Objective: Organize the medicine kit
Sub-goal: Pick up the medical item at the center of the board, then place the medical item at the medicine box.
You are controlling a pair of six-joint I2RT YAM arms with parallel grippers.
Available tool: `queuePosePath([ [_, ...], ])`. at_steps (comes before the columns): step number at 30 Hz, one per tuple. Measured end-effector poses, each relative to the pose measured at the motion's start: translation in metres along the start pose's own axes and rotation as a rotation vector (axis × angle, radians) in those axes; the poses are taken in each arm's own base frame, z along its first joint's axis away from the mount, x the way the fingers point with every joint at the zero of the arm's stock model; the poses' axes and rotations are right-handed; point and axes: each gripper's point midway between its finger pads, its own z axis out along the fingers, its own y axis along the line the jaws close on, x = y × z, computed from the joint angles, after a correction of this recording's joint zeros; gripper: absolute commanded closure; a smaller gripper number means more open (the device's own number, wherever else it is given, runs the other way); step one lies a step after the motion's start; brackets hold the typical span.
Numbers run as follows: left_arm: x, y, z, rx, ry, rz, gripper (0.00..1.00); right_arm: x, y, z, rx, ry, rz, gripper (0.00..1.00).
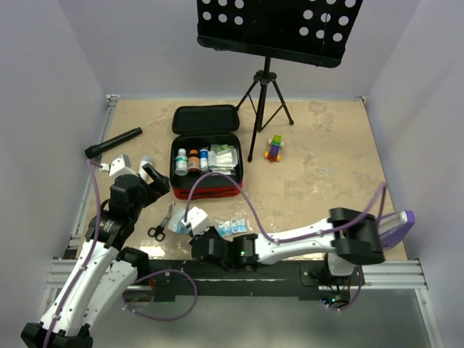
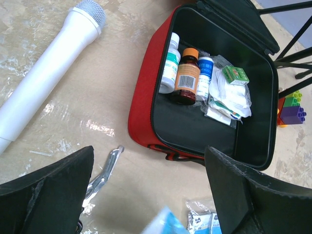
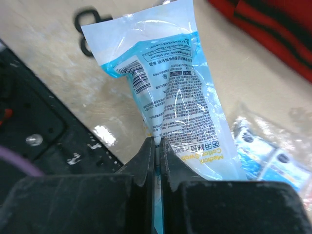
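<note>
The medicine kit (image 1: 210, 191), a red zip case with black lining, lies open at mid-table. Its red wall (image 2: 141, 92) shows in the left wrist view, with three small bottles (image 2: 185, 75) and white packets (image 2: 226, 95) inside. My right gripper (image 3: 157, 142) is shut on the edge of a blue-and-white cotton swab packet (image 3: 168, 78), just in front of the case (image 1: 190, 219). Scissors (image 1: 161, 223) lie to its left, and small blue sachets (image 1: 232, 226) lie to its right. My left gripper (image 2: 148, 151) hangs open above the table left of the case, holding nothing.
A white microphone (image 2: 48, 73) lies left of the case and a black flashlight (image 1: 114, 143) further back left. A music stand's tripod (image 1: 267, 101) stands right of the case, with a toy of coloured bricks (image 1: 274, 148) beside it. The black base rail (image 3: 34, 131) runs close under the right gripper.
</note>
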Motion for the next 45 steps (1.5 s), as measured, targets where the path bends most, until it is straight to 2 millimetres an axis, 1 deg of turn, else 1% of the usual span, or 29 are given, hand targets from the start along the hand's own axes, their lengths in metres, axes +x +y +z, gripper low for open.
queuePosePath([
  [3, 0.000, 0.000, 0.000, 0.000, -0.001, 0.000, 0.00, -0.040, -0.009, -0.032, -0.020, -0.086, 0.014, 1.00],
  [4, 0.000, 0.000, 0.000, 0.000, -0.001, -0.001, 0.00, -0.056, -0.014, -0.043, -0.019, -0.126, 0.016, 1.00],
  [6, 0.000, 0.000, 0.000, 0.001, -0.001, -0.002, 0.00, -0.087, -0.030, -0.061, 0.001, -0.203, 0.009, 1.00],
  [8, -0.001, 0.000, 0.000, 0.002, -0.004, -0.002, 0.00, -0.112, -0.052, -0.068, 0.049, -0.258, -0.011, 1.00],
  [9, -0.001, 0.000, 0.000, 0.002, -0.005, -0.003, 0.00, -0.121, -0.065, -0.066, 0.079, -0.271, -0.021, 1.00],
  [11, -0.002, -0.001, -0.001, 0.005, -0.011, -0.004, 0.00, -0.140, -0.107, -0.050, 0.167, -0.281, -0.053, 1.00],
  [12, -0.003, -0.001, -0.001, 0.008, -0.014, -0.005, 0.00, -0.146, -0.130, -0.041, 0.212, -0.276, -0.073, 1.00],
  [15, -0.005, -0.003, -0.002, 0.015, -0.022, -0.007, 0.00, -0.158, -0.188, -0.023, 0.308, -0.268, -0.138, 1.00],
  [16, -0.006, -0.004, -0.002, 0.018, -0.024, -0.008, 0.00, -0.160, -0.202, -0.021, 0.328, -0.271, -0.163, 1.00],
  [17, -0.006, -0.005, -0.002, 0.022, -0.027, -0.009, 0.00, -0.164, -0.212, -0.019, 0.343, -0.281, -0.194, 1.00],
  [19, -0.007, -0.005, -0.002, 0.025, -0.028, -0.009, 0.00, -0.169, -0.211, -0.018, 0.327, -0.305, -0.255, 1.00],
  [22, -0.006, -0.006, -0.002, 0.031, -0.025, -0.009, 0.00, -0.179, -0.194, -0.013, 0.263, -0.339, -0.363, 1.00],
  [24, -0.006, -0.007, -0.002, 0.034, -0.025, -0.009, 0.00, -0.182, -0.181, -0.004, 0.218, -0.345, -0.429, 1.00],
  [26, -0.005, -0.007, -0.002, 0.036, -0.024, -0.009, 0.00, -0.177, -0.173, 0.009, 0.189, -0.329, -0.488, 1.00],
  [29, -0.005, -0.007, -0.001, 0.041, -0.027, -0.010, 0.00, -0.157, -0.166, 0.031, 0.146, -0.274, -0.587, 1.00],
  [33, -0.003, -0.006, 0.000, 0.041, -0.027, -0.005, 0.00, -0.142, -0.160, 0.048, 0.070, -0.238, -0.665, 1.00],
  [35, -0.004, -0.006, 0.000, 0.042, -0.028, -0.002, 0.00, -0.142, -0.157, 0.051, 0.036, -0.229, -0.681, 1.00],
  [39, -0.004, -0.006, 0.000, 0.042, -0.029, -0.002, 0.00, -0.154, -0.146, 0.057, -0.015, -0.236, -0.682, 1.00],
  [41, -0.004, -0.006, 0.000, 0.042, -0.030, -0.002, 0.00, -0.156, -0.141, 0.062, -0.036, -0.238, -0.675, 1.00],
  [42, -0.004, -0.006, 0.000, 0.043, -0.030, -0.001, 0.00, -0.154, -0.140, 0.064, -0.050, -0.232, -0.671, 1.00],
  [43, -0.004, -0.006, 0.000, 0.043, -0.031, -0.001, 0.00, -0.147, -0.138, 0.069, -0.077, -0.210, -0.661, 1.00],
  [45, -0.004, -0.006, 0.000, 0.044, -0.031, 0.000, 0.00, -0.136, -0.138, 0.075, -0.107, -0.178, -0.643, 1.00],
])
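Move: The right hand already holds the swab packet, a little above the table. The open medicine case's middle lies about 25 cm ahead of it, 7 cm to its right and 3 cm lower; the white bottle in the case is some 27 cm ahead and 4 cm left. The blue packets lie level with the hand, 17 cm right, and the scissors 3 cm ahead, 12 cm left, both 6 cm lower. From the left hand the case is 5 cm ahead, 16 cm right, 11 cm lower. Right hand lifts the swab packet about 15 cm, swings it 20 cm forward, then sinks over the case. ##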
